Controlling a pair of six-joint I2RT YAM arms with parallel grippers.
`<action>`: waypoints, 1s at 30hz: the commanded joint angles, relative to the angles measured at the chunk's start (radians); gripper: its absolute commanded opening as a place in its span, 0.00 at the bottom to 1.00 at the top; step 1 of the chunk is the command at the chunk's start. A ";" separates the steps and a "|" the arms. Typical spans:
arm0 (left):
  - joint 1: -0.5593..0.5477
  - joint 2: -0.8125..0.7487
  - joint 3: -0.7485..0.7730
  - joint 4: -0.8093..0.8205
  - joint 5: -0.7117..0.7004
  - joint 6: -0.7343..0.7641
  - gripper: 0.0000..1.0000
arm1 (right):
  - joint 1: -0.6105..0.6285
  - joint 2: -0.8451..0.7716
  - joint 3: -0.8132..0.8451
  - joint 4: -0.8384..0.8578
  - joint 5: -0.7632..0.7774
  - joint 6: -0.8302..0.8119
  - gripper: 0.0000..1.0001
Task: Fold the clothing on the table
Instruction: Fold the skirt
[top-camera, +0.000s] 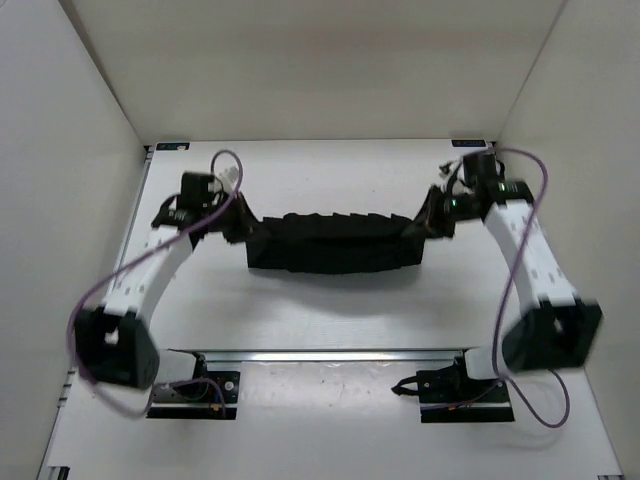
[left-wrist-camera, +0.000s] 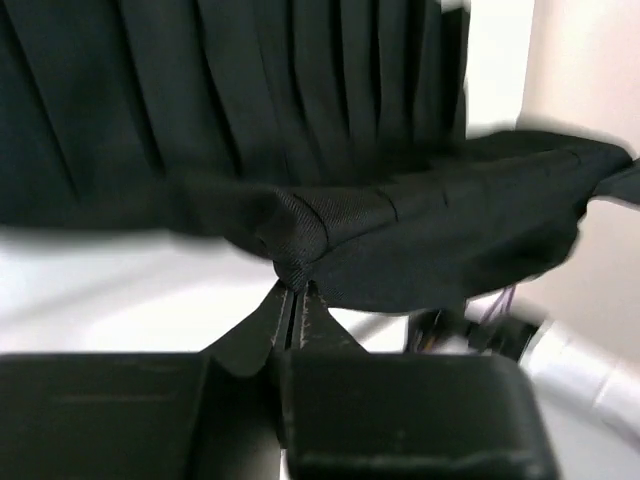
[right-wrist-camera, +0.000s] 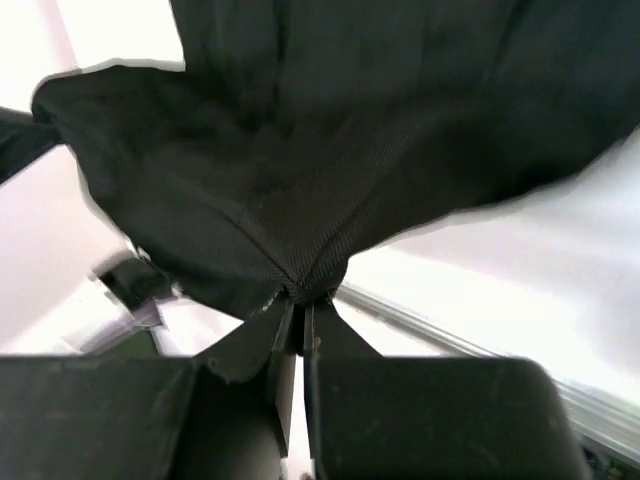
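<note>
The black pleated clothing (top-camera: 335, 243) hangs stretched between both arms over the middle of the white table (top-camera: 330, 310), sagging slightly in the centre. My left gripper (top-camera: 236, 226) is shut on its left corner; in the left wrist view the fingertips (left-wrist-camera: 294, 290) pinch a bunched fold of the clothing (left-wrist-camera: 400, 230). At the right end my right gripper (top-camera: 428, 222) is shut on the other corner, and in the right wrist view the gripper (right-wrist-camera: 302, 298) bites a puckered point of the clothing (right-wrist-camera: 330, 150).
White upright walls (top-camera: 60, 180) enclose the table on the left, back and right. A silver rail (top-camera: 330, 354) crosses the near part of the table, with both arm bases (top-camera: 190, 392) bolted just on its near side. Purple cables loop off each arm.
</note>
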 joint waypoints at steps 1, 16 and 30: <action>0.115 0.279 0.156 0.155 0.084 -0.015 0.09 | -0.074 0.339 0.285 0.113 -0.051 -0.064 0.00; 0.191 0.562 0.188 0.607 0.329 -0.325 0.44 | -0.208 0.491 0.178 0.418 -0.052 0.019 0.42; -0.012 0.486 0.057 0.412 -0.068 -0.147 0.42 | -0.082 0.371 -0.318 0.891 0.153 0.448 0.56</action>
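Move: Both hands hold the skirt's near long edge up in the air, one at each end. The part it is being thrown over, the far pleated hem, lies about 17 cm ahead of each hand; its left corner is some 17 cm below the left hand, its right corner some 20 cm below the right hand. The skirt's near bend lies lower down, only about 3 cm ahead. The skirt's middle is roughly 15 cm inward from either hand and 10 cm ahead. Both hands fling the held edge forward and down over the far hem, reaching some 20 cm in about a third of a second, while the fingers open to roughly half and let go, the right hand also swinging outward. Then both draw back towards the near edge with fingers open, the left dipping, rising and sinking again over the skirt's left part, the right sinking on to the near right corner and turning about 20 degrees clockwise. ##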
